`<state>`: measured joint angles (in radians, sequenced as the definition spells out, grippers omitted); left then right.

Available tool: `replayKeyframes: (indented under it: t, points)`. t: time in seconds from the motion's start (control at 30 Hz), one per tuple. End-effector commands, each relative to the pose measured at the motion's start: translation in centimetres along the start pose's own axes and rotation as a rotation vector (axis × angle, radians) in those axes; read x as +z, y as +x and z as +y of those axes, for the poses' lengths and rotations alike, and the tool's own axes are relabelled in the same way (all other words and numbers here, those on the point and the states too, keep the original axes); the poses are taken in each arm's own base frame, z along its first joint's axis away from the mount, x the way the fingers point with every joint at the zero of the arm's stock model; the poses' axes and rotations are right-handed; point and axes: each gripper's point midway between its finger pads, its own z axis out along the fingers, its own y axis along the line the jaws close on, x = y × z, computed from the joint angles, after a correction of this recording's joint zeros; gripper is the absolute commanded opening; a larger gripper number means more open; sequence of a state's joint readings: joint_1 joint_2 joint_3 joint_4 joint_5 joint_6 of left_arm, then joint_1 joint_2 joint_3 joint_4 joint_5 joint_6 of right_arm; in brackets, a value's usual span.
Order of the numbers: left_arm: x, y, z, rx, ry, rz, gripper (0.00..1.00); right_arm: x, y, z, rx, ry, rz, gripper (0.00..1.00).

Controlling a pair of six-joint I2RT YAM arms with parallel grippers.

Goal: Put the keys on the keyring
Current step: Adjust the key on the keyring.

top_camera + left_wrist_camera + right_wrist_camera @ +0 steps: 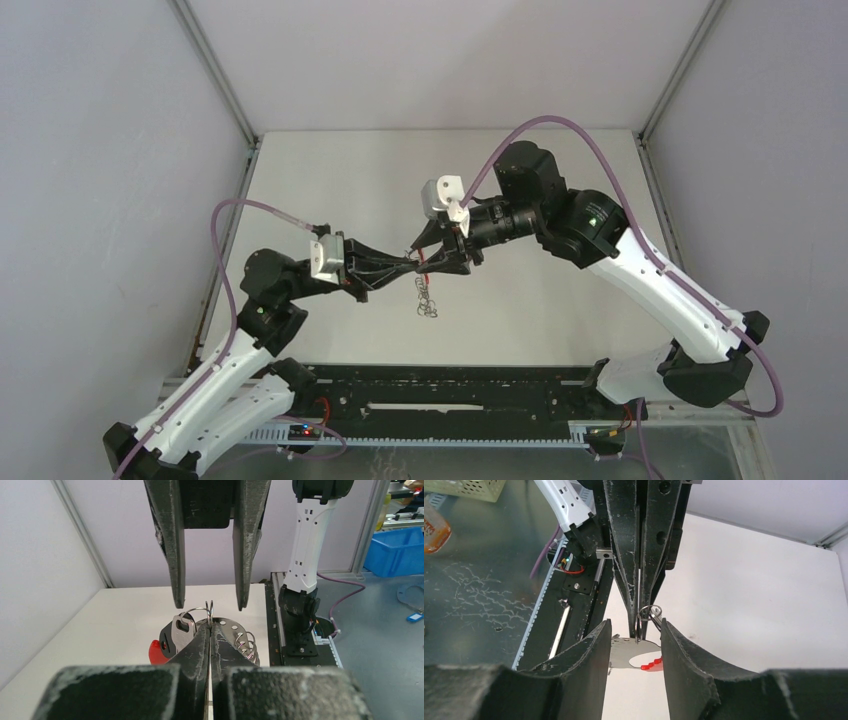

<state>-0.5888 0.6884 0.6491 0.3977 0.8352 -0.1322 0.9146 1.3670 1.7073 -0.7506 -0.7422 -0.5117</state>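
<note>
My left gripper is shut on the thin wire keyring, which stands up edge-on between its tips. A silvery key hangs on the ring's left, with the red strap behind it. A flat silvery plate with holes and small rings hangs to the right. In the top view both grippers meet mid-table, left gripper and right gripper, and a cluster of small wire rings dangles below. My right gripper is open, its fingers on either side of the plate and ring.
The white table is walled by pale panels at the left, back and right. A black rail runs along the near edge between the arm bases. Purple cables loop over both arms.
</note>
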Motion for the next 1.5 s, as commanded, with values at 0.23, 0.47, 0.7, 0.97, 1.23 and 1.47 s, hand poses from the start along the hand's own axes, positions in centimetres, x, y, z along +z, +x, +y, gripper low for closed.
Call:
replayKeyframes:
  t: [0.23,0.47,0.7,0.97,1.23,1.47]
  points:
    - [0.2,-3.3,-0.4,0.069,0.018,-0.060,0.00,0.2,0.7,-0.3,-0.010,0.016,0.028,0.38]
    - [0.2,-3.2,-0.3,0.069,0.017,-0.057,0.00,0.2,0.6,-0.3,-0.013,0.015,0.023,0.20]
    - [0.3,-2.0,0.3,0.068,0.001,-0.025,0.00,0.9,0.9,-0.7,0.002,0.036,0.039,0.08]
    - [0.3,-1.6,0.5,0.085,-0.005,-0.014,0.00,2.2,2.5,-1.3,0.050,0.076,0.092,0.00]
    - [-0.5,-0.2,0.0,0.137,0.017,0.062,0.54,-0.1,2.2,-1.8,0.134,0.105,0.018,0.00]
    - [-2.0,1.4,-1.9,0.202,0.110,0.170,0.78,-0.9,3.2,-0.5,0.198,0.055,0.036,0.00]
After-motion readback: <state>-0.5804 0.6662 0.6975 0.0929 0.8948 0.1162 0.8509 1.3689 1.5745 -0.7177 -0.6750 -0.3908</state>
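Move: The keyring is pinched in the tips of my left hand, its middle about 1 cm ahead of that hand point and level with it. It lies roughly 1 cm ahead, 1 cm left and 1 cm below my half-open right fingers. From the ring, the black-headed key sits 1 cm ahead and 1 cm lower; the metal plate hangs 5 cm below, 1 cm back and 1 cm right; the small rings dangle some 6 cm back, 1 cm right and 6 cm lower. I ease my right hand slightly down and forward, shut its fingers on the keyring while my left still holds it, then both hands sink together. As I open my left fingers wide, dropping that hand about 3 cm with its tips tilting down some 10 degrees, my right takes the ring down and forward, about 5 cm lower in all, turning a little clockwise. ##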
